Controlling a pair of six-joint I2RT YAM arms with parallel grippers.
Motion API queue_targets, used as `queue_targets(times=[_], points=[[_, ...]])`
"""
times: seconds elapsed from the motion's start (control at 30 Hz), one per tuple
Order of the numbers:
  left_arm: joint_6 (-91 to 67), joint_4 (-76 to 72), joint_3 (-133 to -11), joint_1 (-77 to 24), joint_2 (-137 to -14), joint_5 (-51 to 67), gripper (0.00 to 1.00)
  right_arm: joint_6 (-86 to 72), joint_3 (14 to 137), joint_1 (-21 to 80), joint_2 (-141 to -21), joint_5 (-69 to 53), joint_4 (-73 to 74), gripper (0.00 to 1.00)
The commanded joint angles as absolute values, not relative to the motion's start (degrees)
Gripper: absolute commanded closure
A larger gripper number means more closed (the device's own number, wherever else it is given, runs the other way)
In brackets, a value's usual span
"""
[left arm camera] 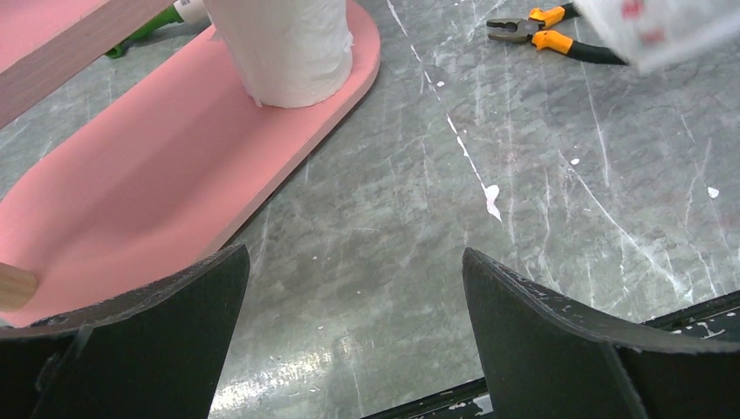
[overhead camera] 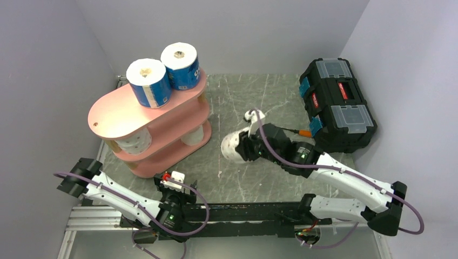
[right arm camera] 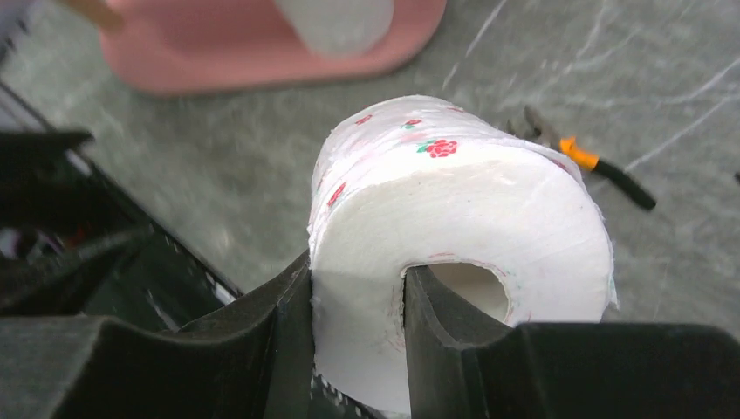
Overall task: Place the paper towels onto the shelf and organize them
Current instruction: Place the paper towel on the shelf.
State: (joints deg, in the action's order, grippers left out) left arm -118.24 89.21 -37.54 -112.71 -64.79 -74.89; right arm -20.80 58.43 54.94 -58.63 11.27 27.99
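Note:
The pink shelf stands at the back left. Two blue-wrapped paper towels stand on its top board, a speckled one sits on the middle tier, and a plain white one on the bottom board. My right gripper is shut on a white roll with red flowers, one finger inside the core and the other outside, held above the table right of the shelf. My left gripper hangs open and empty by the shelf's near end.
A black toolbox sits at the back right. An orange-handled screwdriver lies on the grey table between toolbox and arm. A green-handled item lies behind the shelf's bottom board. A small white camera mount sits on the right arm.

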Motion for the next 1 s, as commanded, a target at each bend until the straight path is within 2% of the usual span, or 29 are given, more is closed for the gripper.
queue_targets(times=[0.0, 0.4, 0.6, 0.7, 0.97], points=[[-120.4, 90.4, -37.7, -113.2, -65.8, -76.9, 0.01, -21.3, 60.7, 61.9, -60.4, 20.2, 39.8, 0.71], [-121.4, 90.3, -38.4, -113.4, -68.2, -76.0, 0.01, -19.6, 63.0, 70.2, -71.2, 25.7, 44.6, 0.72], [-121.8, 90.3, -38.0, -113.4, -67.4, -75.3, 0.01, -18.7, 64.3, 70.3, -76.0, 23.2, 44.6, 0.65], [-121.9, 90.3, -37.9, -113.4, -67.5, -75.2, 0.01, -18.6, 64.2, 70.3, -76.5, 21.5, 43.8, 0.58], [-121.4, 90.3, -38.4, -113.4, -68.6, -75.4, 0.01, -20.2, 65.1, 70.4, -76.1, 20.1, 45.3, 0.29]])
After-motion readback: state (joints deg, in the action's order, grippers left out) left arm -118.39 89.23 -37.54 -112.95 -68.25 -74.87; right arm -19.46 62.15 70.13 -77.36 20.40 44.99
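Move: Below and slightly behind the right hand, which already pinches the paper towel's wall, is the bare table spot it is bound for: about 4 cm back, 2 cm to the right and 20 cm down. The pliers lie roughly 10 cm ahead and 5 cm right of that hand; the roll on the lower shelf stands some 10 cm ahead and 18 cm left. From the idle left hand the spot is about 20 cm right, 6 cm ahead and 10 cm lower. Sinking some 11 cm, quickly and then ever more slowly, the right hand lowers the held paper towel to the bare table on the near side of the pliers. Over the first third it also draws back about 5 cm, and the wrist tips roughly 35 degrees to point the fingers steeply down. Once down, it stays there and opens the fingers about the near wall, letting go. ##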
